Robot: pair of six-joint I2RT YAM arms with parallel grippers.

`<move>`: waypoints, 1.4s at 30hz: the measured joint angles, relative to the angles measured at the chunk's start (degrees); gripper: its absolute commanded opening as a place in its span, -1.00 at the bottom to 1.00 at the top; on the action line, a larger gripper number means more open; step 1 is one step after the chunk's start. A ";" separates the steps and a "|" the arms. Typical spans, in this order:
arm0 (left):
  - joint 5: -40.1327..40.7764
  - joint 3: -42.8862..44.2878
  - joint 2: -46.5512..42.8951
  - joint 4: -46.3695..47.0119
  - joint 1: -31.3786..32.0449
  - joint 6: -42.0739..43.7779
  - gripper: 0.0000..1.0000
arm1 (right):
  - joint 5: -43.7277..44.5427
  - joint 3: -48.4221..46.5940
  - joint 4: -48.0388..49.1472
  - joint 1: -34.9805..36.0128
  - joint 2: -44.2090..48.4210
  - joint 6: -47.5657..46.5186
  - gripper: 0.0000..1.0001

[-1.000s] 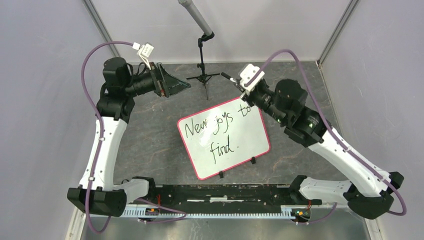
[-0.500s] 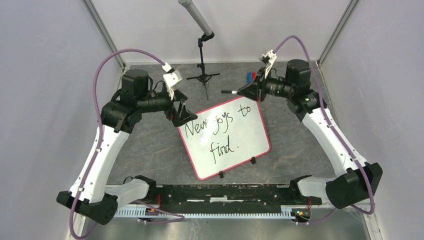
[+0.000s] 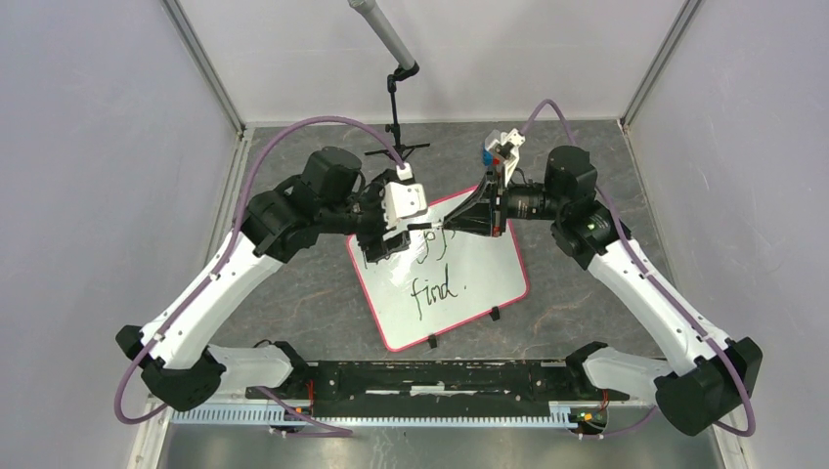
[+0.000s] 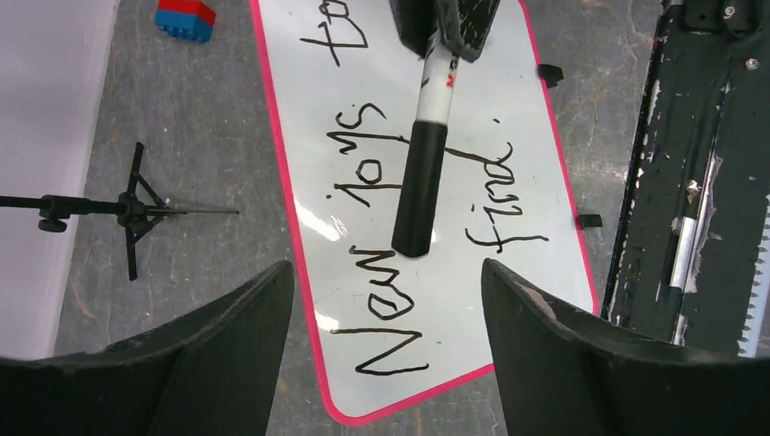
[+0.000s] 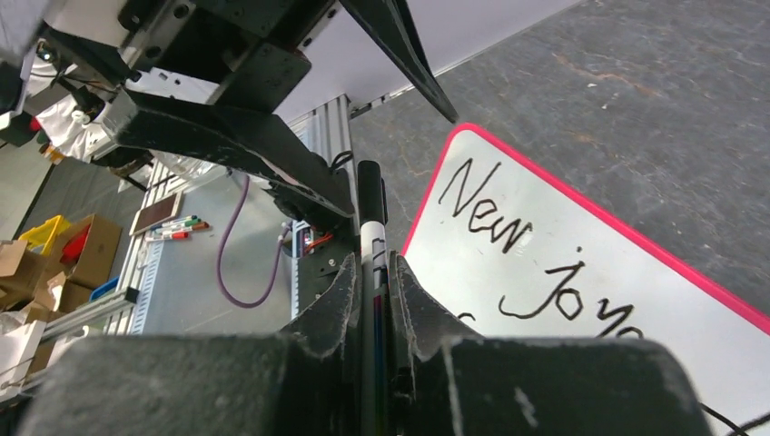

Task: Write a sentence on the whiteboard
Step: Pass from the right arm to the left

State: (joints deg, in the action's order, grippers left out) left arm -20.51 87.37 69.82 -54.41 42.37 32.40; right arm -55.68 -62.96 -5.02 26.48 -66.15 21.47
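The whiteboard point(image 3: 459, 293) lies flat on the grey table, and the sentence point(image 3: 435, 288) in black marker reads "New joys to find." on it. My right gripper point(image 3: 471, 217) hovers over the board's far edge, shut on a white marker point(image 5: 373, 238) whose black cap point(image 4: 420, 186) points at my left gripper point(image 3: 391, 237). In the left wrist view the left gripper point(image 4: 386, 272) is open, its fingers point(image 4: 245, 336) wide either side of the cap's end without touching it. The right wrist view shows the right gripper point(image 5: 374, 265) clamped on the marker barrel and the board point(image 5: 590, 263) below.
A small black tripod stand point(image 3: 396, 149) stands behind the board with a grey pole rising from it. A red and blue brick point(image 3: 486, 149) lies at the back right. A black rail point(image 3: 430, 376) with a spare pen point(image 4: 683, 250) runs along the near edge.
Both arms have swung in to meet over the board's far edge. The marker's cap now points into the left gripper's open fingers, which have narrowed slightly.
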 measured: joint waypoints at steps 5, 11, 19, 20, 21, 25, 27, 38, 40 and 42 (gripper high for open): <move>3.23 0.13 0.74 -0.70 4.02 1.90 0.29 | 0.31 0.68 0.02 1.55 0.57 -0.09 -1.00; 5.57 0.59 2.23 -1.07 6.73 3.34 0.11 | 0.52 1.01 -0.20 2.10 0.57 -0.07 -1.00; 7.02 0.66 3.23 -1.27 8.61 4.66 -0.46 | 0.68 1.01 -0.22 3.19 0.52 -0.07 -1.00; 6.99 0.66 3.32 -1.27 8.66 4.74 -0.59 | 0.68 1.01 -0.20 3.30 0.52 -0.07 -1.00; 6.97 0.66 3.41 -1.27 8.72 4.74 -0.70 | 0.68 1.03 -0.20 3.52 0.52 -0.07 -1.00; 6.86 0.87 3.74 -1.97 8.79 3.74 -0.95 | 0.76 1.64 0.13 4.04 0.50 0.11 -1.00; 6.49 1.31 4.15 -2.97 8.79 2.60 -0.95 | 0.81 1.90 0.17 4.33 0.52 0.13 -1.00; 3.19 7.74 7.96 -11.91 8.76 -3.89 -0.95 | 0.81 1.95 -0.96 6.71 0.76 -3.89 -1.00; 2.23 9.11 8.92 -13.70 8.76 -5.42 -0.95 | 0.96 1.90 -1.64 7.26 1.16 -5.68 -1.00; 1.31 9.68 9.46 -14.64 8.76 -6.78 -0.95 | 1.07 1.75 -2.45 7.52 1.51 -6.82 -1.00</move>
State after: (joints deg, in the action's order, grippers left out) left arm -19.20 97.06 79.29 -69.06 51.13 25.63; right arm -54.61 -61.21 -7.46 34.00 -64.64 14.66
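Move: Just to the left hand's right, about 5 cm off, level with it fore and aft and 1 cm lower, is the black cap of the marker, which the right gripper already holds by the barrel with the cap sticking out. The right fingers' grip is some 11 cm to the left hand's right. From the right hand the cap is about 6 cm left and 1 cm ahead. Below the left hand by roughly 30 cm, the whiteboard's middle lies 4 cm ahead and 10 cm right. Easing right, down and slightly back by some 3 to 4 cm, the open left gripper takes the cap between its fingers and closes on it, while the right hand keeps its pinch and drifts back and left. With the cap pinched, the left hand goes about 3 cm further back, its wrist turning some 15 degrees; the right, still gripping the barrel, follows more slowly, turning slightly counter-clockwise. ##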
